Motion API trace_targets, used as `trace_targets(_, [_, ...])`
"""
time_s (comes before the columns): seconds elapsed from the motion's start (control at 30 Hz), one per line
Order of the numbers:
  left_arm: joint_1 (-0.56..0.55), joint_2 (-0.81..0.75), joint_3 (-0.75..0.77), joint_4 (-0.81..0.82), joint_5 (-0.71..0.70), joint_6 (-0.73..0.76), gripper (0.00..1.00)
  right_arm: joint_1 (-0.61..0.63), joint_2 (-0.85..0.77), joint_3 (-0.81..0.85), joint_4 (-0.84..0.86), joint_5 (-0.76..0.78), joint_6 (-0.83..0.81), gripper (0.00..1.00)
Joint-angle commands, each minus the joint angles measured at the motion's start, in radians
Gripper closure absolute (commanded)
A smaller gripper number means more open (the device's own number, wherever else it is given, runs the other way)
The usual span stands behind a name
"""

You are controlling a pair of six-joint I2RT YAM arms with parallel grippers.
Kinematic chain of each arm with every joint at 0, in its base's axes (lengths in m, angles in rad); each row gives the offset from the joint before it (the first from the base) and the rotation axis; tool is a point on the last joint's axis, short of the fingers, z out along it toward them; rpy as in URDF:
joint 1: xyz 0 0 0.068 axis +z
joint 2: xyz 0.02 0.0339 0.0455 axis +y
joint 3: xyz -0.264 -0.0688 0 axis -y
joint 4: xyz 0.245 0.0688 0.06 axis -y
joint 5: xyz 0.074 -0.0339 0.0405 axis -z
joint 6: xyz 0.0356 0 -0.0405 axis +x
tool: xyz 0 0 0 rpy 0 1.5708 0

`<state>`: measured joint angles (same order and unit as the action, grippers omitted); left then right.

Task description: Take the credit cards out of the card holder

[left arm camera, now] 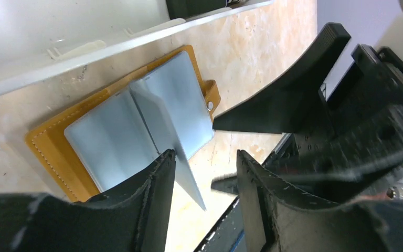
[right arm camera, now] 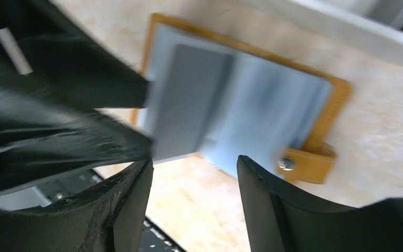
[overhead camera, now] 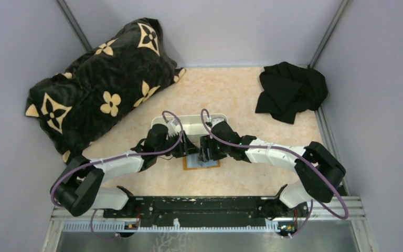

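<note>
The card holder [left arm camera: 47,147] lies open on the table, orange-tan outside with grey-blue panels inside; both arms hide most of it from above [overhead camera: 202,164]. A grey inner page [left arm camera: 187,184] sticks up out of its middle fold, also seen in the right wrist view [right arm camera: 189,110]. My left gripper [left arm camera: 204,157] is open around the page's free edge; the page rests against one finger, and the other finger stands apart. My right gripper [right arm camera: 194,163] hangs open just above the holder's near edge with nothing between its fingers. The two grippers face each other closely [overhead camera: 186,149] [overhead camera: 207,152].
A long white tray [overhead camera: 189,122] lies right behind the holder, its rim [left arm camera: 84,58] close to it. A black patterned pillow [overhead camera: 99,89] fills the back left and a black cloth [overhead camera: 291,89] the back right. Walls close in on three sides.
</note>
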<state>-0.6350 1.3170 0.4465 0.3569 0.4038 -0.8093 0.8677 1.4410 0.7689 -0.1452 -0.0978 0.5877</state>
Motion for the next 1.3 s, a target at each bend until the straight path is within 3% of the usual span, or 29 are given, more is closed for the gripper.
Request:
trace_targets(0.0, [-0.009,0.027,0.036,0.048,-0.036,-0.014,0.48,0.059,-0.034,0.086,0.146,-0.114,0.030,0.41])
trace_targets(0.5, [-0.008,0.018,0.038,0.036,-0.038,-0.002,0.45,0.079,-0.025,0.068,0.131,-0.057,0.036,0.58])
trace_targets(1.27, [-0.008,0.011,0.035,0.027,-0.037,0.003,0.44,0.080,0.023,0.022,0.135,-0.034,0.032,0.67])
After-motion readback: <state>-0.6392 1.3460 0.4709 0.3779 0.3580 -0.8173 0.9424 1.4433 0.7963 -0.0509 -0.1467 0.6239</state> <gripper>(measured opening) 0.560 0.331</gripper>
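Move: The card holder's raised leaf already stands between the left hand's fingers, its middle about 2 cm back, 2 cm to the right and 2 cm below. From the right hand the leaf's middle lies some 2 cm ahead and 3 cm left, about level in height. The open card holder is about 1 cm ahead, 2 cm left and 3 cm below the right hand; the white box's middle is 11 cm farther out and 5 cm left of it. The left hand keeps the leaf propped with its far finger, edging about 1 cm forward. The right hand jumps left about 4 cm and up 3 cm, drawing back a little, with a slight roll, to the leaf's top near corner. There it almost stops and narrows its fingers by about half around that corner, still apart, settling slightly at the end. ##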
